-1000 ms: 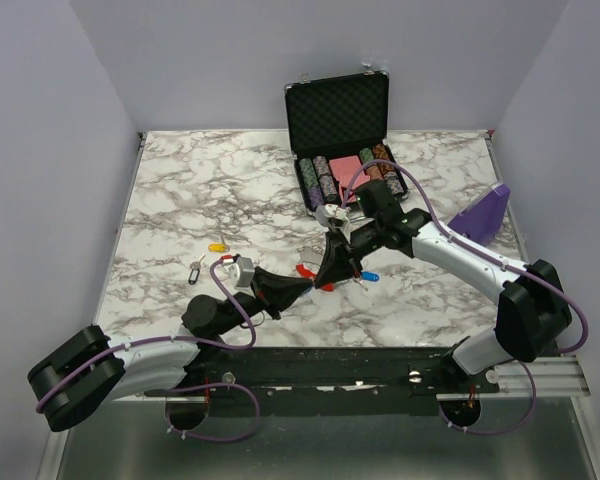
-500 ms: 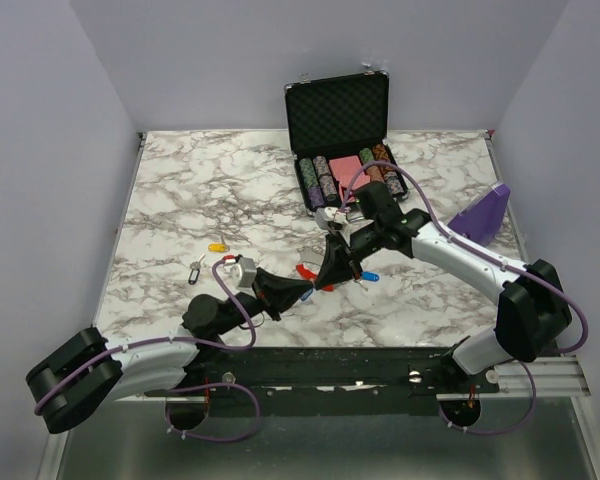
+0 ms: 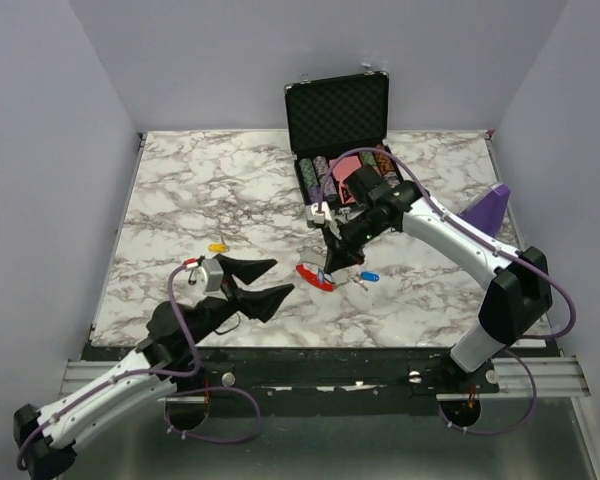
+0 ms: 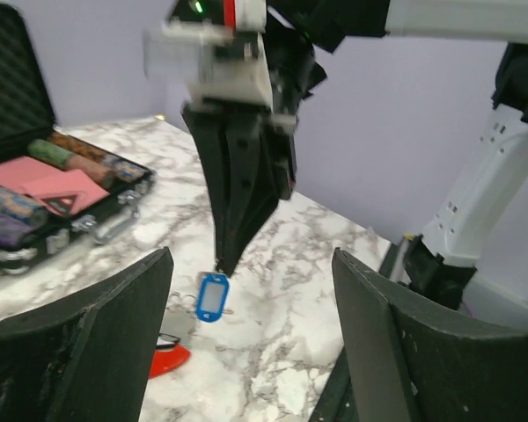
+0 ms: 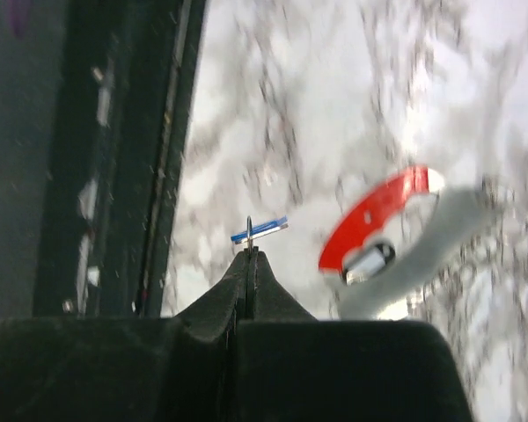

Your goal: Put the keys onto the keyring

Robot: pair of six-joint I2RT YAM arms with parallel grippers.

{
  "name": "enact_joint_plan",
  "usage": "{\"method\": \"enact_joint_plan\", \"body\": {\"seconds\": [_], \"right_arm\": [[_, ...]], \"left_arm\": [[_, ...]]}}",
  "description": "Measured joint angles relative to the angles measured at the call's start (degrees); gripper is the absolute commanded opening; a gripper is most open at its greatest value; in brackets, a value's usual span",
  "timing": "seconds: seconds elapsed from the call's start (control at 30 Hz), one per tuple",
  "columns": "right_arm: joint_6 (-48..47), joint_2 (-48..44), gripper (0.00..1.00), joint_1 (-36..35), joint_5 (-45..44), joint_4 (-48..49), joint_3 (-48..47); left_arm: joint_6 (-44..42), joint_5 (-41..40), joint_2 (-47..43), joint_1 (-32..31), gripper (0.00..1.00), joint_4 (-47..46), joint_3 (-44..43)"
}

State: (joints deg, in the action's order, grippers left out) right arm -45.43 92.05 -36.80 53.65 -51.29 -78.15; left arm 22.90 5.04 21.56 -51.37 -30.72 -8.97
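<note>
The keyring (image 3: 311, 277), part red and part silver-grey, lies on the marble table (image 3: 200, 180); the right wrist view shows the keyring (image 5: 376, 214) just right of my fingertips. My right gripper (image 3: 326, 270) points down beside it, shut on a key with a blue tag (image 4: 213, 296). In the right wrist view that tag (image 5: 260, 230) juts from the tip of the right gripper (image 5: 249, 254). My left gripper (image 3: 280, 277) is open and holds nothing, a little left of the keyring. Its dark fingers (image 4: 79, 347) frame the keyring's red part (image 4: 169, 359). Two more keys lie apart: a blue-tagged one (image 3: 368, 277) and a yellow-tagged one (image 3: 217, 247).
An open black case (image 3: 338, 110) of poker chips stands at the back of the table, just behind my right arm. A purple object (image 3: 486, 211) leans at the right edge. The table's front edge and black rail (image 5: 123, 176) run well in front of the right gripper.
My left gripper has opened and pulled back to the left, away from the keyring it was at. The right arm has shifted slightly back, still pinching the blue-tagged key.
</note>
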Motion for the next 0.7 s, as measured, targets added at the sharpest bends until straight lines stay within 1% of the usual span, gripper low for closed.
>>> {"method": "enact_joint_plan", "body": {"seconds": [0.03,0.07,0.13,0.23,0.33,0.43,0.57,0.7], "right_arm": [[-1.5,0.9,0.01,0.0,-3.3,-3.0,-1.6],[-2.6,1.3,0.01,0.0,-6.8,-5.5,-2.4],[-4.1,1.2,0.01,0.0,-13.7,-10.0,-2.4],[-5.0,0.2,0.01,0.0,-24.1,-15.3,-1.3],[-5.6,-1.3,0.01,0.0,-32.9,-19.8,1.2],[-5.6,-2.8,0.01,0.2,-41.0,-22.2,3.7],[-5.7,-4.6,0.02,3.4,-51.5,-23.3,8.7],[-5.6,-4.1,0.02,6.9,-60.7,-23.5,15.5]], "left_arm": [[-0.5,-0.9,-2.2,0.0,0.84,3.0,-0.9],[-1.1,-2.3,-5.5,0.0,0.84,7.8,-2.9],[-2.1,-4.7,-10.0,0.0,0.85,15.1,-5.6],[-3.6,-7.4,-13.9,0.0,0.85,23.2,-8.9],[-5.6,-8.7,-13.9,0.0,0.85,28.7,-11.1],[-8.2,-9.4,-11.9,0.0,0.85,33.5,-13.6],[-10.1,-9.4,-9.6,0.0,0.85,36.5,-14.9],[-11.0,-9.3,-9.6,0.0,0.86,37.8,-14.9]]}}
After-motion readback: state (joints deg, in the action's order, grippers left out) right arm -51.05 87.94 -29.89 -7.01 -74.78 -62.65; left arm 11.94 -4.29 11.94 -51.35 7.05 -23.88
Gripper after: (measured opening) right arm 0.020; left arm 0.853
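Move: The right hand still grips the keyring's blue tag; the bare table it heads over is about 25 cm to its right and 16 cm below. Equally low, the red knife is roughly 9 cm ahead and 3 cm left of this hand, the loose blue key 9 cm ahead and 10 cm right. From the open left hand that bare spot lies some 34 cm right, 4 cm ahead and 22 cm below. The right arm swings the gripped keyring 25 cm right, lowering 9 cm and turning its fingers downward about 70 degrees. ##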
